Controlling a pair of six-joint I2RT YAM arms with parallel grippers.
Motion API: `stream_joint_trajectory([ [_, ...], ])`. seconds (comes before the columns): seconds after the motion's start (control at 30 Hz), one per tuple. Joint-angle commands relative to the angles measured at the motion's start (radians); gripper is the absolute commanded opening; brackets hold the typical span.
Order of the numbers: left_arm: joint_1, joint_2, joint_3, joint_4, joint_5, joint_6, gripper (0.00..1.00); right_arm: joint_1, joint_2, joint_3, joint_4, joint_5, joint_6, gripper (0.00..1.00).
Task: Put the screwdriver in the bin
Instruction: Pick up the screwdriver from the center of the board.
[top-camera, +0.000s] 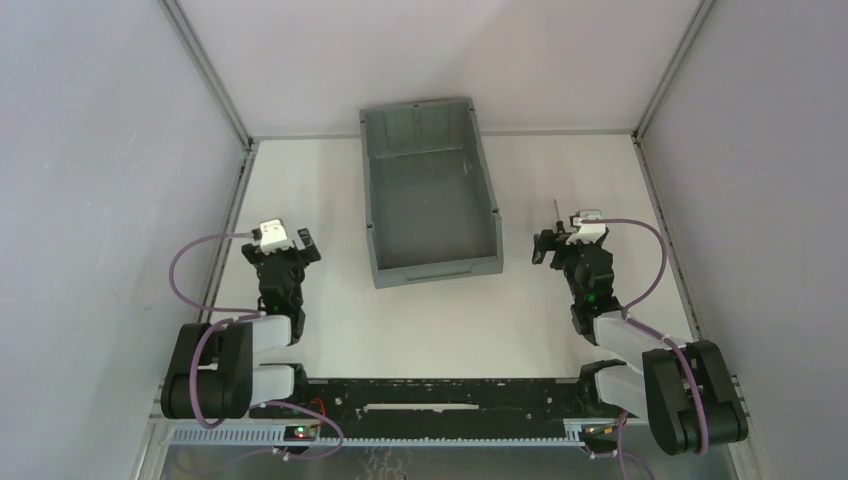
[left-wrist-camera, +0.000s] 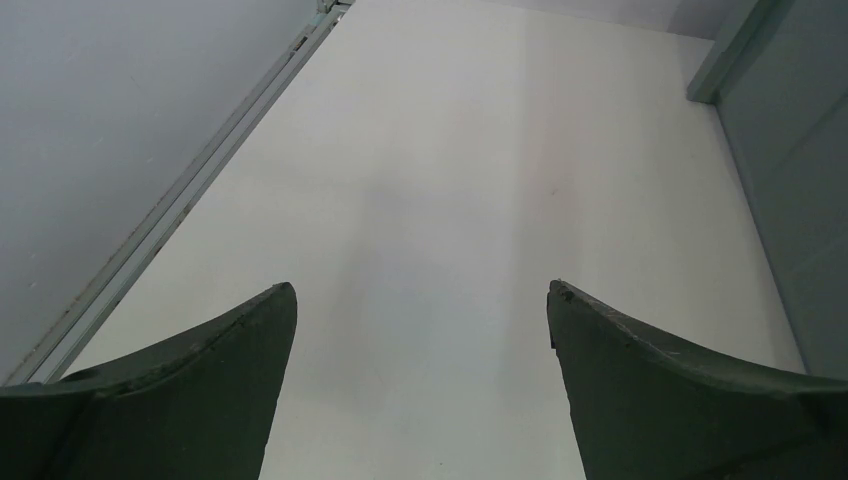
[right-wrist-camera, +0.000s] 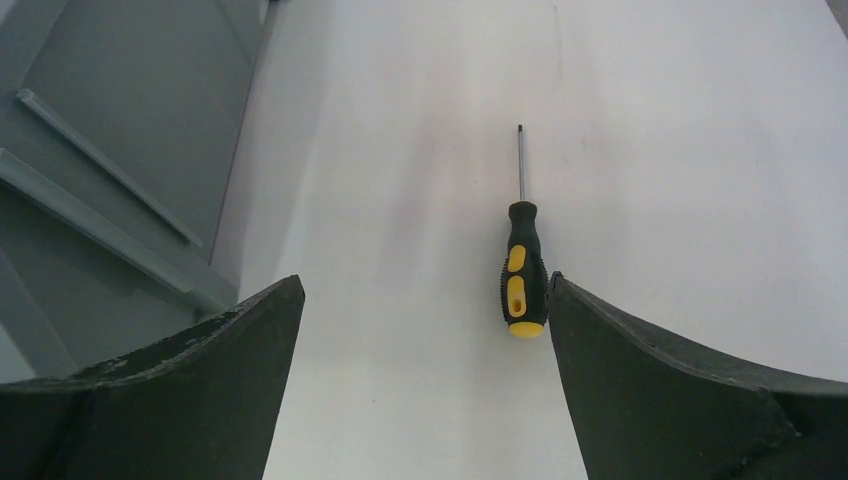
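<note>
The screwdriver (right-wrist-camera: 524, 272) has a black and yellow handle and a thin dark shaft. It lies flat on the white table, shaft pointing away, with its handle end just inside my right finger's tip. In the top view only its shaft (top-camera: 555, 212) shows, beyond the gripper. My right gripper (right-wrist-camera: 425, 278) (top-camera: 568, 246) is open and empty, low over the table to the right of the grey bin (top-camera: 437, 266). The bin's outer wall (right-wrist-camera: 120, 150) shows on the left in the right wrist view. My left gripper (left-wrist-camera: 420, 285) (top-camera: 283, 248) is open and empty, to the left of the bin (left-wrist-camera: 800, 180).
Grey enclosure walls stand on the left (top-camera: 100, 180) and right (top-camera: 760, 160), with metal rails along the table's edges (left-wrist-camera: 190, 200). The bin stands at the middle back of the table, and its inside shows nothing in it.
</note>
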Motion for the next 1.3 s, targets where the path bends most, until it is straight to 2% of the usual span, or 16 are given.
stream_joint_trajectory([
  [0.0, -0.005, -0.009, 0.033, 0.031, -0.013, 0.024, 1.00, -0.005, -0.012, 0.000, 0.039, -0.003, 0.011, 1.00],
  [0.33, -0.005, -0.008, 0.034, 0.031, -0.012, 0.024, 1.00, -0.005, -0.012, 0.001, 0.037, -0.002, 0.010, 1.00],
  [0.8, -0.005, -0.008, 0.033, 0.031, -0.012, 0.024, 1.00, 0.022, 0.039, 0.115, -0.128, 0.090, 0.019, 1.00],
  [0.97, -0.005, -0.008, 0.033, 0.031, -0.012, 0.024, 1.00, 0.038, -0.030, 0.197, -0.264, 0.106, 0.006, 1.00],
  [1.27, -0.005, -0.008, 0.033, 0.031, -0.012, 0.024, 1.00, 0.042, -0.172, 0.512, -0.639, 0.102, 0.075, 1.00],
])
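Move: The screwdriver lies on the board about 9 cm ahead of my open right hand, 3 cm to its right and some 10 cm below, its shaft pointing away from me. The bin's middle is roughly 25 cm to that hand's left, 15 cm ahead and a little lower. From my left hand the screwdriver is about 55 cm to the right, 10 cm ahead and 10 cm below. After a short wait my right hand dips about 1 cm, fingertips tilting slightly down, then climbs with growing speed away from the board and the screwdriver, ending about 10 cm above where it started. It edges only some 2 to 3 cm forward, levels out again, and keeps its fingers wide open on nothing. ##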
